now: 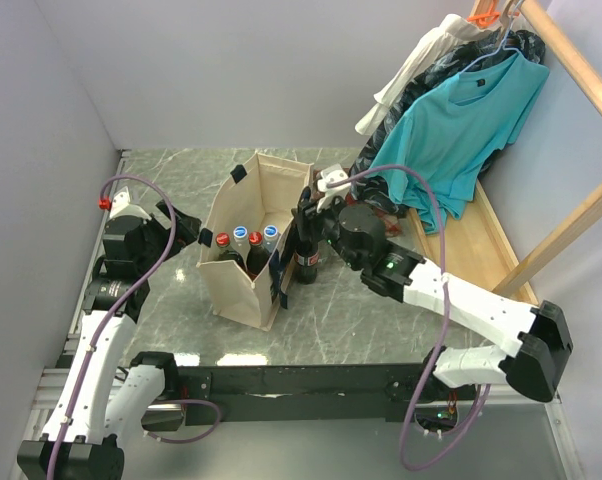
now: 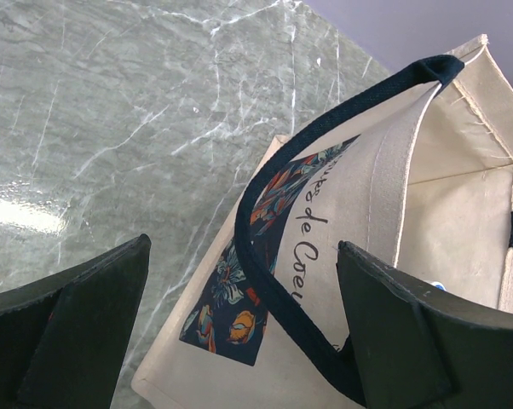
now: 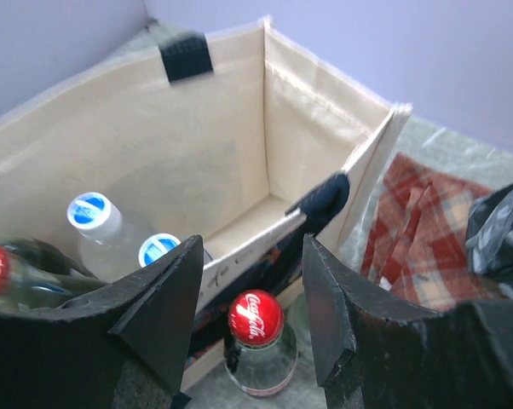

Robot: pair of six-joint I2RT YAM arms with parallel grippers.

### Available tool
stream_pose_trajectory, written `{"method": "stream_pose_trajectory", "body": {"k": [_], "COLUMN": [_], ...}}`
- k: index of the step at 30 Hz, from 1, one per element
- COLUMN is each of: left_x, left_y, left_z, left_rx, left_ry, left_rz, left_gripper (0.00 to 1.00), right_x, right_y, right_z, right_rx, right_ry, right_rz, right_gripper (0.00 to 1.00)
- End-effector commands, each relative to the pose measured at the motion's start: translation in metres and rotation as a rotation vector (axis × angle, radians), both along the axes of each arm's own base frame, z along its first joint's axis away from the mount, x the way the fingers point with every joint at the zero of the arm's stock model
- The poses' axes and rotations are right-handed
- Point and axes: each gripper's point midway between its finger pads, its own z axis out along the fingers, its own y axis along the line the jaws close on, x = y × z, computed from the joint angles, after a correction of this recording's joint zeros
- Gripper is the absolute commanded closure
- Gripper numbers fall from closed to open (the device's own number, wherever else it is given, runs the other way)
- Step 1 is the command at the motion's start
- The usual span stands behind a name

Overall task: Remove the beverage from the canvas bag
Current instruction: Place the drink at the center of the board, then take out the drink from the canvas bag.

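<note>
The beige canvas bag (image 1: 243, 215) stands open on the marble table, with several bottles (image 1: 240, 233) upright inside, red and blue caps showing. One beverage, a glass Coca-Cola bottle (image 1: 306, 262) with a red cap (image 3: 256, 315), stands on the table just outside the bag's right wall. My right gripper (image 3: 252, 256) hangs over it, open, a gap between each finger and the cap. At the bag's left side my left gripper (image 2: 244, 247) is wide open. The navy strap handle (image 2: 256, 273) runs between its fingers and reaches the right one, whether touching it I cannot tell.
A red plaid cloth (image 3: 418, 221) lies right of the bag beside a dark patterned garment (image 3: 499, 230). A teal shirt (image 1: 461, 120) and other garments hang from a wooden rack (image 1: 571, 230) at the back right. Walls close in on the left and rear.
</note>
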Motion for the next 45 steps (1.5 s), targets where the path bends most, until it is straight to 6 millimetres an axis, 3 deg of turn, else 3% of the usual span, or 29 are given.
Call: {"method": "stream_pose_trajectory", "body": {"k": [1,6,7,8,9,11,12,14,15,24,35,45], "left_x": [-0.001,-0.001,-0.001,-0.001,-0.001,-0.001,-0.001,0.000,0.000,0.003,0.009,0.011], "left_y": [0.001,-0.001,-0.001,-0.002,-0.002,-0.002,-0.002,-0.003,-0.003,0.001,0.005,0.008], "left_z": [0.010,0.010,0.010,0.010,0.010,0.011,0.011,0.011,0.012,0.013,0.010,0.009], "left_rx": [0.003,-0.001,0.000,-0.001,0.000,0.003,0.004,0.008,0.010,0.058,0.088,0.089], "left_ry": [-0.035,-0.038,-0.038,-0.038,-0.038,-0.040,-0.041,-0.042,-0.044,-0.040,-0.024,-0.022], "left_rz": [-0.002,-0.012,-0.014,-0.015,-0.017,-0.022,-0.022,-0.030,-0.033,-0.029,-0.023,-0.011], "left_gripper": [0.04,0.04,0.04,0.04,0.04,0.04,0.04,0.04,0.04,0.04,0.04,0.04], "right_x": [-0.014,-0.016,-0.021,-0.018,-0.019,-0.018,-0.018,-0.016,-0.016,-0.009,0.017,0.031], "right_y": [-0.005,0.006,0.008,0.014,0.016,0.024,0.026,0.033,0.034,0.053,0.081,0.087], "right_z": [0.070,0.080,0.091,0.085,0.108,0.093,0.112,0.100,0.107,0.083,0.051,0.022], "right_rx": [0.073,-0.011,-0.022,-0.052,-0.032,-0.104,-0.085,-0.132,-0.123,-0.191,-0.241,-0.248], "right_ry": [-0.073,-0.004,0.011,0.039,0.023,0.095,0.084,0.138,0.134,0.223,0.260,0.342], "right_rz": [0.034,0.086,0.114,0.125,0.133,0.155,0.161,0.174,0.174,0.204,0.202,0.197], "right_gripper": [0.43,0.43,0.43,0.43,0.43,0.43,0.43,0.44,0.44,0.45,0.47,0.47]}}
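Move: Inside the bag, the nearer blue-capped bottle is about 8 cm left of the right hand, 1 cm ahead and 16 cm below. Beside it, a red-capped bottle stands some 10 cm left and 2 cm back from the hand, the other blue-capped bottle about 13 cm left and level; the cola bottle is straight below by 15 cm. From the left hand, the nearer blue-capped bottle is about 14 cm right, level ahead, 11 cm lower. Half-open, the right hand arcs up some 13 cm, left over the bag's rim, then down towards the blue-capped bottle. ##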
